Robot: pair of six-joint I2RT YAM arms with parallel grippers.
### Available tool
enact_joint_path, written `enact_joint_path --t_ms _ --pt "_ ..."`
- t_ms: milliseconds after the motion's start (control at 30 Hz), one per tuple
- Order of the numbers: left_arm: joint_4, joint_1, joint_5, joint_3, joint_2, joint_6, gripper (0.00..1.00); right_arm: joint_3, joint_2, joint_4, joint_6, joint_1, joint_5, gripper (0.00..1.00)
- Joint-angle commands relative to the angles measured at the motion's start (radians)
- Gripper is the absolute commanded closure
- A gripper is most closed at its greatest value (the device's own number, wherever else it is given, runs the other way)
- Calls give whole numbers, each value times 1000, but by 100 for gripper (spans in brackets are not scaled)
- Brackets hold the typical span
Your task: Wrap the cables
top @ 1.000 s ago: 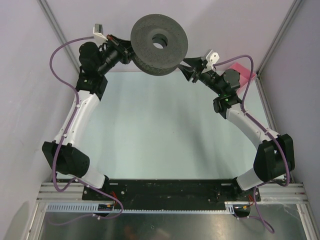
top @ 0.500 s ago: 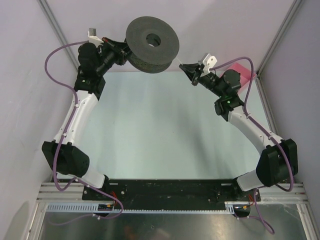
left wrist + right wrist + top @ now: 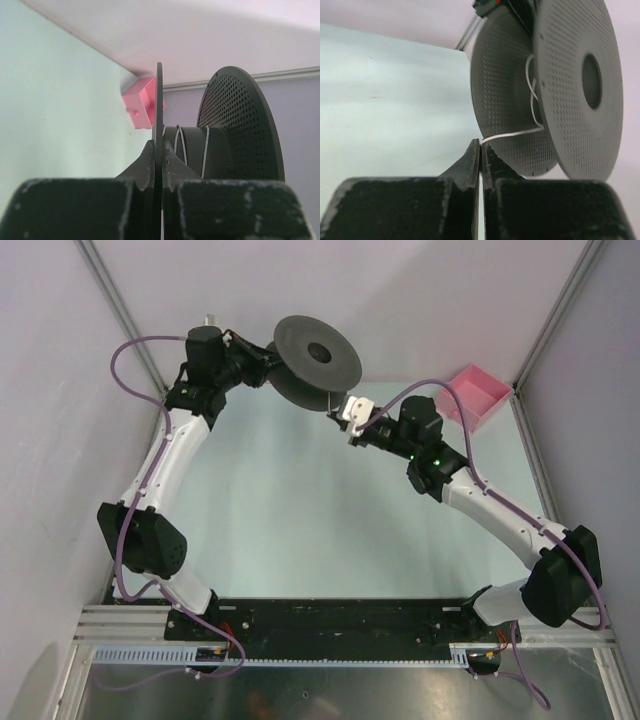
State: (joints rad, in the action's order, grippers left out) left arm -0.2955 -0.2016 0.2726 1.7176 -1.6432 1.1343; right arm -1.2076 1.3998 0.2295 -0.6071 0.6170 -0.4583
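A dark grey perforated spool (image 3: 318, 355) is held up at the back of the table. My left gripper (image 3: 268, 367) is shut on the thin edge of one flange (image 3: 159, 100), its fingertips (image 3: 160, 149) pressed on both sides. Turns of the thin white cable (image 3: 205, 150) lie round the core. My right gripper (image 3: 338, 405) sits just below the spool's near rim. It is shut on the cable (image 3: 512, 134), which runs taut from between the fingertips (image 3: 481, 146) up into the gap between the flanges of the spool (image 3: 580, 90).
A pink bin (image 3: 475, 395) stands at the table's back right corner and also shows in the left wrist view as a pink bin (image 3: 140, 105). Purple cables loop along both arms. Grey walls close in the left, right and back sides.
The right gripper has shut on the cable and swung left to just under the spool. The left arm has turned the spool and carried it slightly right and lower.
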Motion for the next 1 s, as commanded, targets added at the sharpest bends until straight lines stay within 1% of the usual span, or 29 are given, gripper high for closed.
enact_joint_path --t_ms 0,200,267,333,400,500,567,667,800,967 --pt "59 5 -177 75 -9 11 100 0 -27 -61 -109 86 -38 100" --pt "59 31 -214 84 -9 -15 100 1 -51 -135 -92 74 -88 100" --pt "60 34 -217 89 -5 -40 100 2 -54 -140 -96 70 -75 100" --pt "60 24 -214 81 -2 -77 100 0 -46 -104 -102 78 -34 100" --pt "59 3 -216 53 9 -116 100 0 -29 -26 -92 90 35 100" --pt "60 -28 -211 -12 30 -132 100 1 5 112 -23 100 160 100" --pt "60 -42 -191 -53 38 -110 100 1 32 196 28 102 232 100" --pt "62 -56 -158 -90 36 -72 100 25 71 332 62 104 284 100" --pt "90 -65 -97 -125 15 -1 100 47 142 478 50 118 333 100" --pt "194 -67 -38 -208 -4 63 100 62 252 628 -59 133 383 100"
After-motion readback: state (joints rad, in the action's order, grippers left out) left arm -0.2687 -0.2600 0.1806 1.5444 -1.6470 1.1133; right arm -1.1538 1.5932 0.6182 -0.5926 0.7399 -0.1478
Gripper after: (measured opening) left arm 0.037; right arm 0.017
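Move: Between the closed right fingers is the white cable, and the middle of the spool's hub lies about 8 cm ahead of them, 3 cm to the left and 4 cm above. The left fingertips, already pinching the spool's flange, are some 5 cm ahead, 11 cm to the left and 6 cm above the right hand. Counted from the left hand, the spool's middle is roughly 8 cm to the right, 3 cm ahead and 2 cm below. Lowering the spool about 8 cm, mostly in the second half, the left arm keeps its pinch on the flange. The right hand, still pinching the cable, first dips slightly down and back, then rises briefly and sweeps forward and left about 5 cm in towards the hub between the flanges, turning some 10 degrees clockwise and sinking again at the end. ##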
